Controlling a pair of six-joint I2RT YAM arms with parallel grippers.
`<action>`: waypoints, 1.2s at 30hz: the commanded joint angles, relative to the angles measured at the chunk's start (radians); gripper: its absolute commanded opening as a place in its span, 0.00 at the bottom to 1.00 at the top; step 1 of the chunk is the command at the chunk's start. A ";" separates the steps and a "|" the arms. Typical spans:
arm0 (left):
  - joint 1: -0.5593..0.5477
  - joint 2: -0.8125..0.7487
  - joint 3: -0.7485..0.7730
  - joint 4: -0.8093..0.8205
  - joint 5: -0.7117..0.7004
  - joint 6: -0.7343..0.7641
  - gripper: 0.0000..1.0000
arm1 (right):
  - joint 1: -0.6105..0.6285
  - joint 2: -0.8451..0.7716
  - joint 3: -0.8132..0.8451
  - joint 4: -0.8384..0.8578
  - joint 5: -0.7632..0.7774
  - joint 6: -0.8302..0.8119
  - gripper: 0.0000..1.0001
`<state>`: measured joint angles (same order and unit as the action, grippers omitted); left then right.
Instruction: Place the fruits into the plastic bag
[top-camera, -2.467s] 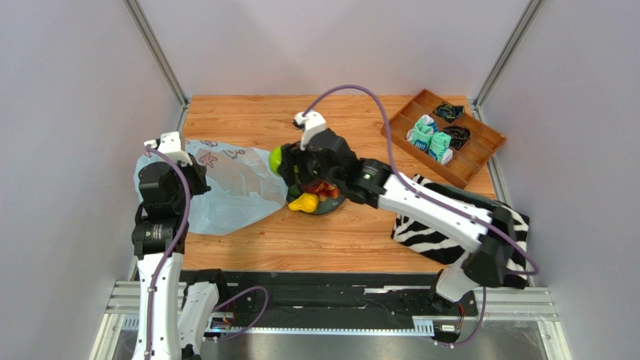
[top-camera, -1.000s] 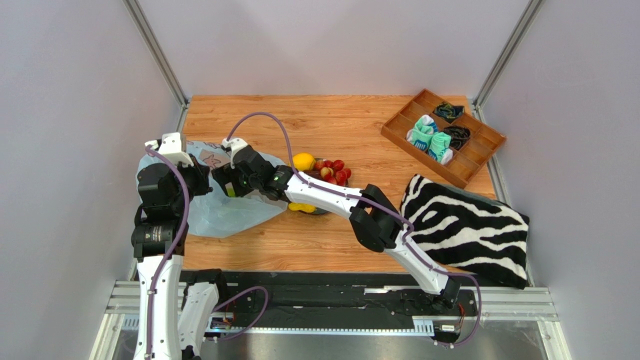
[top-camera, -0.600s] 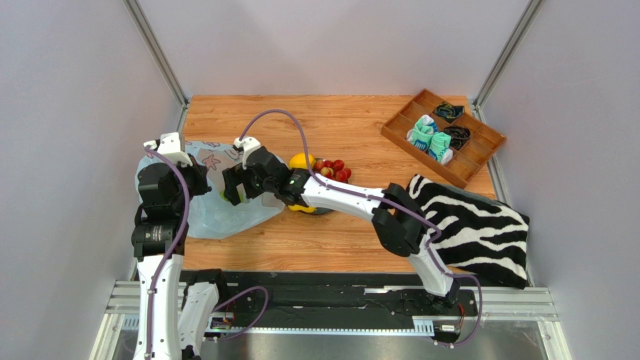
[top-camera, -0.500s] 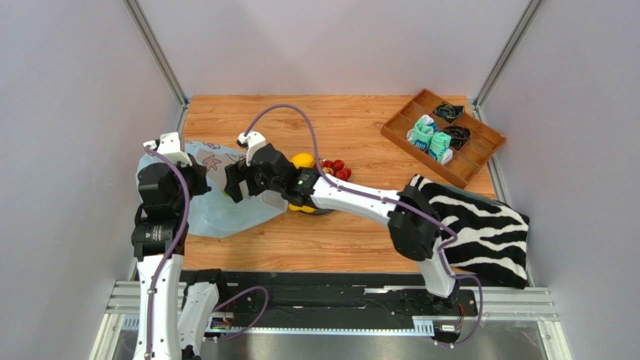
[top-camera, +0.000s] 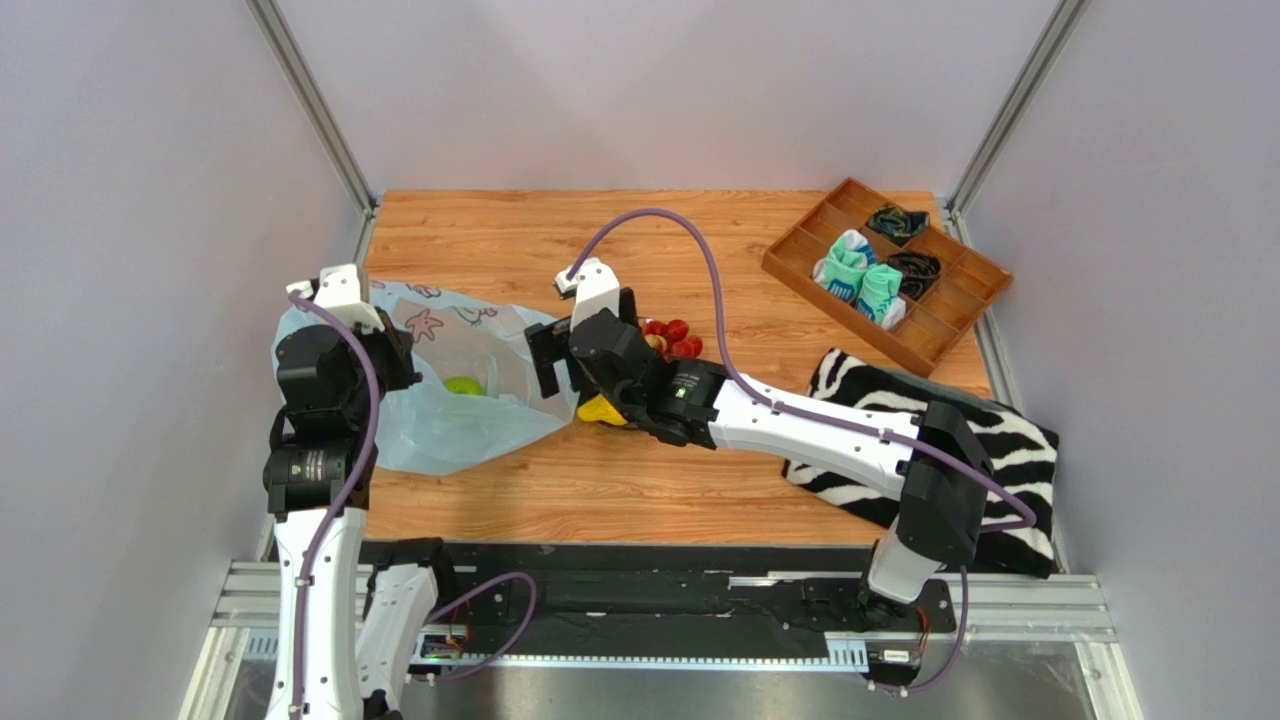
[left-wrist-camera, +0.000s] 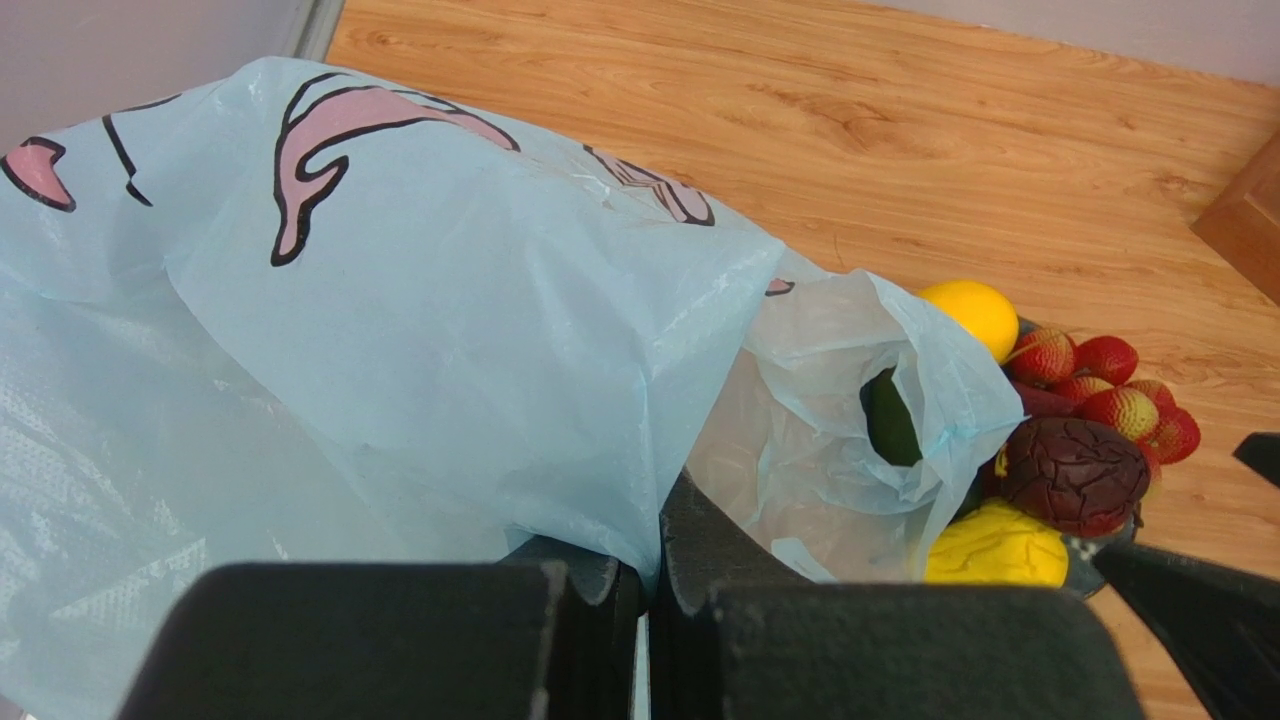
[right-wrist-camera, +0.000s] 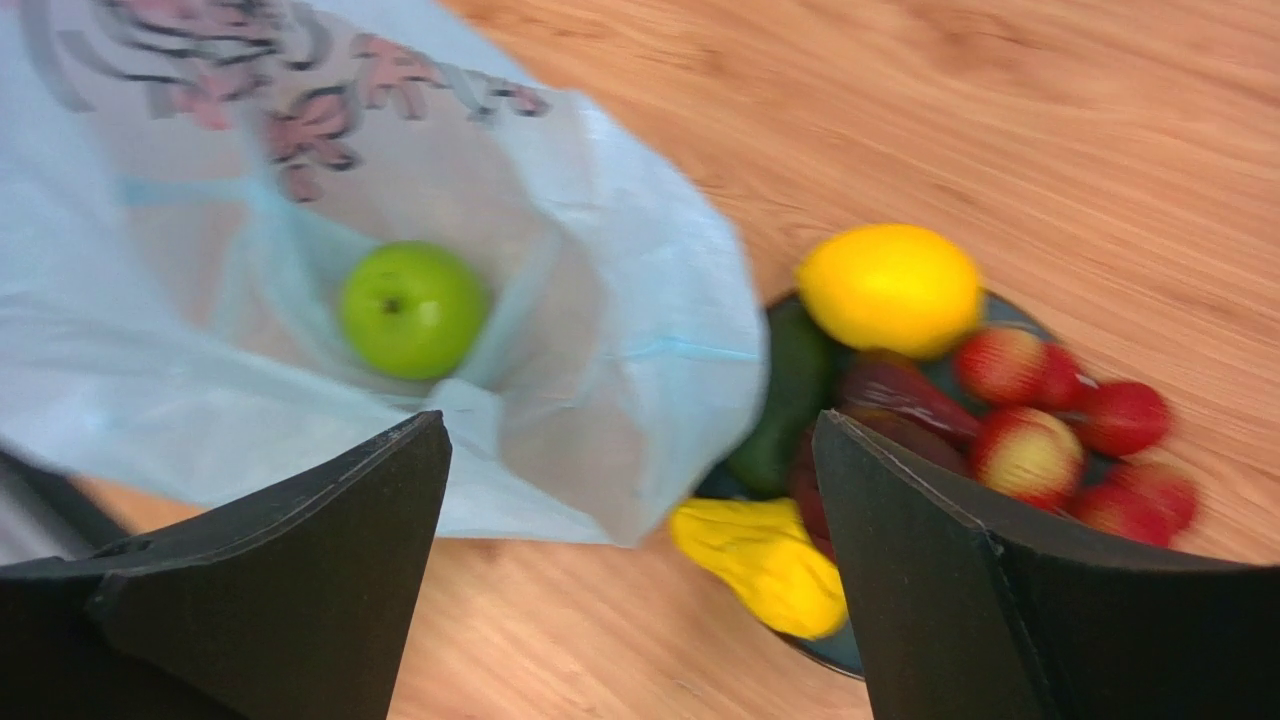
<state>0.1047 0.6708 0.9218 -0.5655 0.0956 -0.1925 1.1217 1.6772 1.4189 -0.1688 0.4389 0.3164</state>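
Observation:
The pale blue plastic bag lies at the left of the table with its mouth towards the plate. My left gripper is shut on the bag's upper edge and holds the mouth up. A green apple lies inside the bag, also visible from above as the apple. My right gripper is open and empty, hovering between the bag's mouth and the plate. On the plate are a lemon, a yellow pear, a dark green fruit, a dark red-purple fruit and several small red ones.
A wooden compartment tray with folded socks stands at the back right. A zebra-striped cloth lies at the right, with my right arm reaching across it. Grey walls close the table on three sides.
My right gripper has drawn back out of the bag's mouth towards the plate, empty. The green apple stays inside the bag. The left gripper has not moved.

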 joint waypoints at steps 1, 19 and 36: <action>-0.002 -0.004 0.008 0.013 0.004 -0.008 0.00 | -0.002 -0.005 0.020 -0.151 0.320 -0.013 0.98; -0.002 0.000 0.002 0.018 0.012 -0.012 0.00 | -0.059 0.127 0.129 -0.368 0.255 0.049 1.00; -0.002 0.004 0.002 0.018 0.024 -0.013 0.00 | -0.074 0.211 0.150 -0.344 0.190 0.012 0.99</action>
<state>0.1047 0.6743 0.9218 -0.5652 0.1078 -0.1955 1.0538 1.8660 1.5208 -0.5346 0.6338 0.3450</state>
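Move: The dark round fruit on the plate lies about 6 cm ahead of the empty right hand, 7 cm to its right and some 14 cm below. At about that depth, the lemon is 12 cm ahead and 4 right, the yellow pear level with the hand and 5 right, the avocado 6 ahead and 2 right, the lychees 8 ahead and 14 right. From the left hand, the dark fruit is roughly 6 cm ahead, 25 right and 18 below. Leaving the bag's mouth with its fingers already wide open, the right hand sinks some 9 cm in all and swings about 7 cm to its right and a little forward, the sideways part coming first and the later part going almost straight down towards the dark round fruit. On the way the wrist rolls about 25 degrees, left side down, and turns some 15 degrees clockwise so that the fingers point more steeply at the plate, while the left hand stays put and keeps its pinch on the bag. ##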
